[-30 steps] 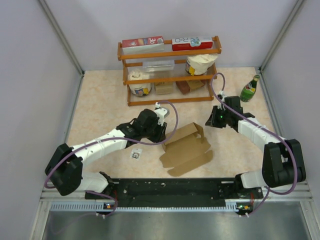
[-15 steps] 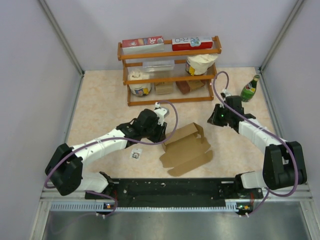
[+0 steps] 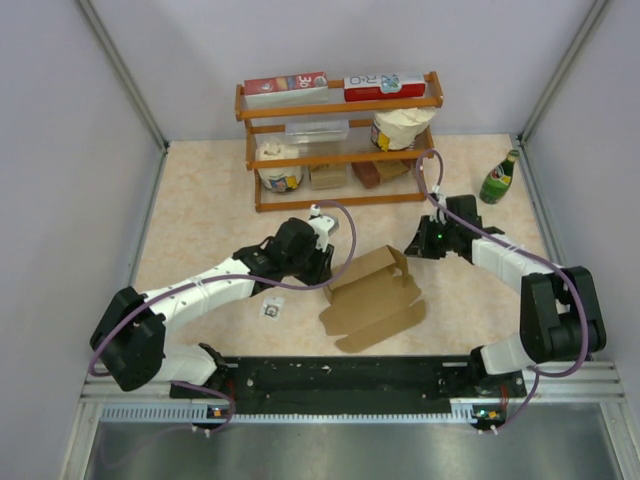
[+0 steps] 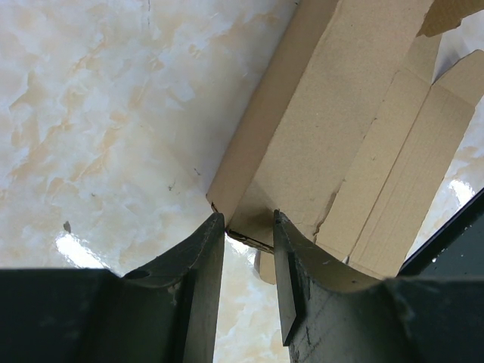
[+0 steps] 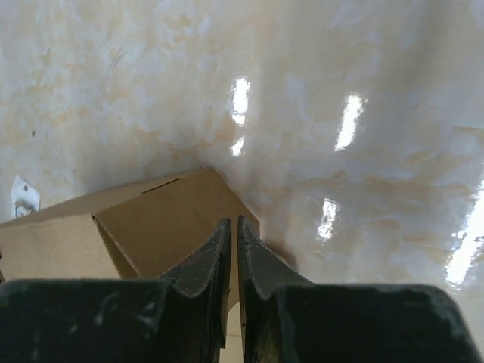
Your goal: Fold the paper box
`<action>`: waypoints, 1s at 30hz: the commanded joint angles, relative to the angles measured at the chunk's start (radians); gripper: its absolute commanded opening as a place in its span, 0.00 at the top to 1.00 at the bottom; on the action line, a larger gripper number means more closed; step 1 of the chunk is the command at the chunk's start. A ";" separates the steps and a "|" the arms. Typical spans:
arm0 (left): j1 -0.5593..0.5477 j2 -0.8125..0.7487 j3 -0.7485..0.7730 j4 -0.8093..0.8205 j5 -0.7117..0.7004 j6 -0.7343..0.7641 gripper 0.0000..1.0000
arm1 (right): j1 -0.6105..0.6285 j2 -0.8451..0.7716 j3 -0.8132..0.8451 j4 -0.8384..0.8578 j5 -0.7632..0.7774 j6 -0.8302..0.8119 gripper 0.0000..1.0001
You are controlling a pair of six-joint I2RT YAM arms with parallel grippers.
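The paper box [image 3: 375, 298] is a plain brown, partly folded cardboard sheet with raised walls, lying in the middle of the table. My left gripper [image 3: 325, 268] is at its left corner. In the left wrist view the fingertips of the left gripper [image 4: 246, 219] pinch that corner of the box [image 4: 340, 136] between them. My right gripper [image 3: 413, 246] hovers by the box's far right flap. In the right wrist view the right gripper [image 5: 234, 221] has its jaws nearly touching, nothing seen between them, above a corner of the box [image 5: 151, 227].
A wooden shelf [image 3: 340, 157] with red-and-white cartons, jars and bags stands at the back. A green bottle [image 3: 499, 178] is at the back right. A small white tag [image 3: 271, 310] lies left of the box. A black rail [image 3: 350, 375] runs along the near edge.
My right gripper has moved left toward the box's far right flap and its jaws have narrowed. The left arm and the box have not moved.
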 commanded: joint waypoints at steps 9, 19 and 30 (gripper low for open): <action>-0.014 0.022 0.024 -0.012 0.016 0.009 0.63 | 0.057 -0.019 -0.034 -0.006 -0.211 -0.064 0.94; -0.017 0.030 0.035 -0.010 0.016 0.012 0.63 | 0.071 -0.054 -0.079 -0.012 -0.194 -0.089 0.90; -0.017 0.037 0.044 -0.012 0.015 0.029 0.63 | 0.088 -0.080 -0.100 -0.016 -0.145 -0.146 0.68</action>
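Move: The right hand, fingers almost shut, is just outside the box's right end flap, whose middle lies about 3 cm back and 2 cm left of it and some 2 cm lower. The raised panel is centred about 13 cm left and 5 cm back, and the flat front panel about 10 cm left, 15 cm back and 6 cm lower. From the left hand, which already holds the raised panel's left end between its fingertips, the flap is roughly 20 cm right, 5 cm ahead and 3 cm lower. With nearly shut fingers the right hand sweeps back and left across the outside of the right end flap, about 5 cm back and 3 cm left, pushing the flap inward while the wrist turns some 10 degrees counter-clockwise. It then eases about 1 cm back to the right, sinks about 1 cm and spreads its fingers, the left one by the flap's outer face, while the left hand keeps its hold on the box's left end nearly unmoved. ##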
